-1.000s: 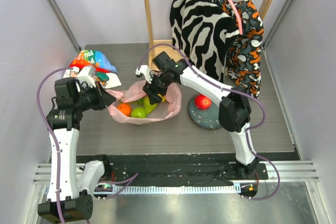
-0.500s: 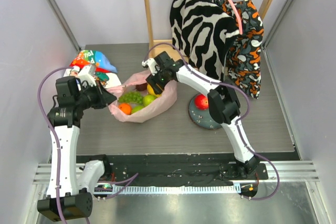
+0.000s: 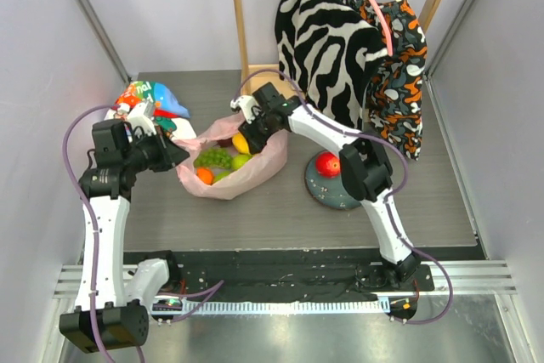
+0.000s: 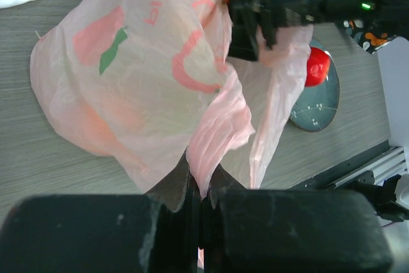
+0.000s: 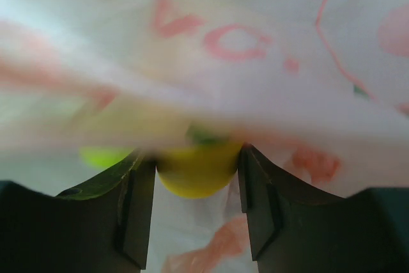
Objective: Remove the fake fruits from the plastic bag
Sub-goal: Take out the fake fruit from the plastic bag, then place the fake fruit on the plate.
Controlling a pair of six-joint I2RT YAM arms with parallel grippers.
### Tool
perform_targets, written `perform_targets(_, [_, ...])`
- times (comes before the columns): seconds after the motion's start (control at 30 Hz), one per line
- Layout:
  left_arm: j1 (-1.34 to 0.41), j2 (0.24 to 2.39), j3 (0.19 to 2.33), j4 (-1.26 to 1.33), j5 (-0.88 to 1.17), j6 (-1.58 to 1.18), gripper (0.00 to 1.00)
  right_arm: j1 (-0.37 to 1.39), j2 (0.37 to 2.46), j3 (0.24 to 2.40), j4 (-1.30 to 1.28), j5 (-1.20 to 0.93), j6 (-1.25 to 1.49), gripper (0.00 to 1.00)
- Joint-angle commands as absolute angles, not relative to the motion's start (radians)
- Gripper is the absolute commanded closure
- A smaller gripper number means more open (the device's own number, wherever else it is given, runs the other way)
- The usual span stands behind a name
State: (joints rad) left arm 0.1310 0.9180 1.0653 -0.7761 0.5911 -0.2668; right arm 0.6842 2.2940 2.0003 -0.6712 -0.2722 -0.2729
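Observation:
The pink plastic bag (image 3: pixel 255 172) lies open mid-table, with a grape bunch (image 3: pixel 214 158), an orange (image 3: pixel 205 175) and a green fruit (image 3: pixel 240 161) showing inside. My left gripper (image 3: pixel 174 152) is shut on the bag's bunched edge at its left side, and the pink film (image 4: pixel 217 139) is pinched between the jaws (image 4: pixel 199 187). My right gripper (image 3: pixel 246 138) reaches into the bag's far side. Its fingers press on both sides of a yellow fruit (image 5: pixel 195 174), with bag film (image 5: pixel 255 62) blurred close around it. A red apple (image 3: pixel 328 164) rests on a grey plate (image 3: pixel 340 195) to the right.
A colourful printed white bag (image 3: pixel 149 99) lies at the far left behind my left arm. A wooden rack (image 3: pixel 238 23) stands at the back, with zebra and patterned cloths (image 3: pixel 331 40) hanging over the plate's far side. Grey walls close in on both sides.
The bag's mouth has spread wider and the grape bunch now shows. My right gripper shifted toward the bag's far edge and closed around the yellow fruit. The left gripper kept its pinch.

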Motion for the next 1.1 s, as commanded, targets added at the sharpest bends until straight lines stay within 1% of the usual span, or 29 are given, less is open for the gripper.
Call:
perform_targets(0.0, [0.127, 0.949, 1.077, -0.680, 0.615, -0.284, 1.00, 0.680, 2.024, 1.910, -0.683, -0.435, -0.342, 0.80])
perform_targets(0.03, [0.127, 0.957, 1.081, -0.672, 0.614, -0.284, 1.00, 0.675, 1.964, 1.890, -0.690, -0.487, -0.347, 0.80])
perform_targets(0.27, [0.118, 1.025, 1.092, -0.604, 0.598, -0.298, 1.00, 0.635, 1.714, 1.744, -0.727, -0.615, -0.357, 0.80])
perform_targets(0.37, [0.107, 1.043, 1.098, -0.588, 0.597, -0.307, 1.00, 0.597, 1.657, 1.711, -0.768, -0.615, -0.339, 0.80])
perform_targets(0.47, [0.097, 1.057, 1.118, -0.584, 0.595, -0.313, 1.00, 0.485, 1.592, 1.677, -0.823, -0.542, -0.268, 0.80])
perform_targets(0.5, [0.094, 1.058, 1.121, -0.581, 0.591, -0.313, 1.00, 0.450, 1.560, 1.666, -0.850, -0.497, -0.273, 0.81])
perform_targets(0.53, [0.091, 1.057, 1.120, -0.578, 0.586, -0.313, 1.00, 0.377, 1.537, 1.649, -0.891, -0.454, -0.282, 0.81])
perform_targets(0.6, [0.091, 1.052, 1.112, -0.569, 0.583, -0.314, 1.00, 0.310, 1.479, 1.594, -0.931, -0.355, -0.327, 0.82])
perform_targets(0.67, [0.091, 1.052, 1.106, -0.565, 0.583, -0.318, 1.00, 0.233, 1.448, 1.539, -0.979, -0.306, -0.368, 0.82])
perform_targets(0.8, [0.089, 1.048, 1.089, -0.551, 0.581, -0.325, 1.00, 0.193, 1.402, 1.416, -1.009, -0.218, -0.417, 0.81])
perform_targets(0.93, [0.089, 1.048, 1.089, -0.546, 0.581, -0.333, 1.00, 0.176, 1.434, 1.298, -0.959, -0.160, -0.403, 0.82])
perform_targets(1.07, [0.089, 1.045, 1.109, -0.560, 0.583, -0.325, 1.00, 0.155, 1.474, 1.227, -0.896, -0.123, -0.384, 0.82])
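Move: The right fingers already hold the mango inside the bag; the plate it is bound for lies about 26 cm to their right, 9 cm back and 5 cm lower. On the plate the red apple stands roughly 22 cm right and 6 cm back of the hand, and the green apple sits in the bag some 5 cm straight back. From the left hand, pinching the bag's edge, the plate is around 38 cm right, 3 cm ahead and 24 cm down. Keeping its pinch on the mango, the right hand draws up out of the bag by a good 20 cm while backing some 9 cm, its left side tilting up, then swings about 25 cm to the right and sinks roughly 14 cm over the plate beside the red apple, levelling that tilt and turning clockwise on the way. The left hand still grips the bag's edge and carries it forward by about 5 cm, fingers staying shut. ##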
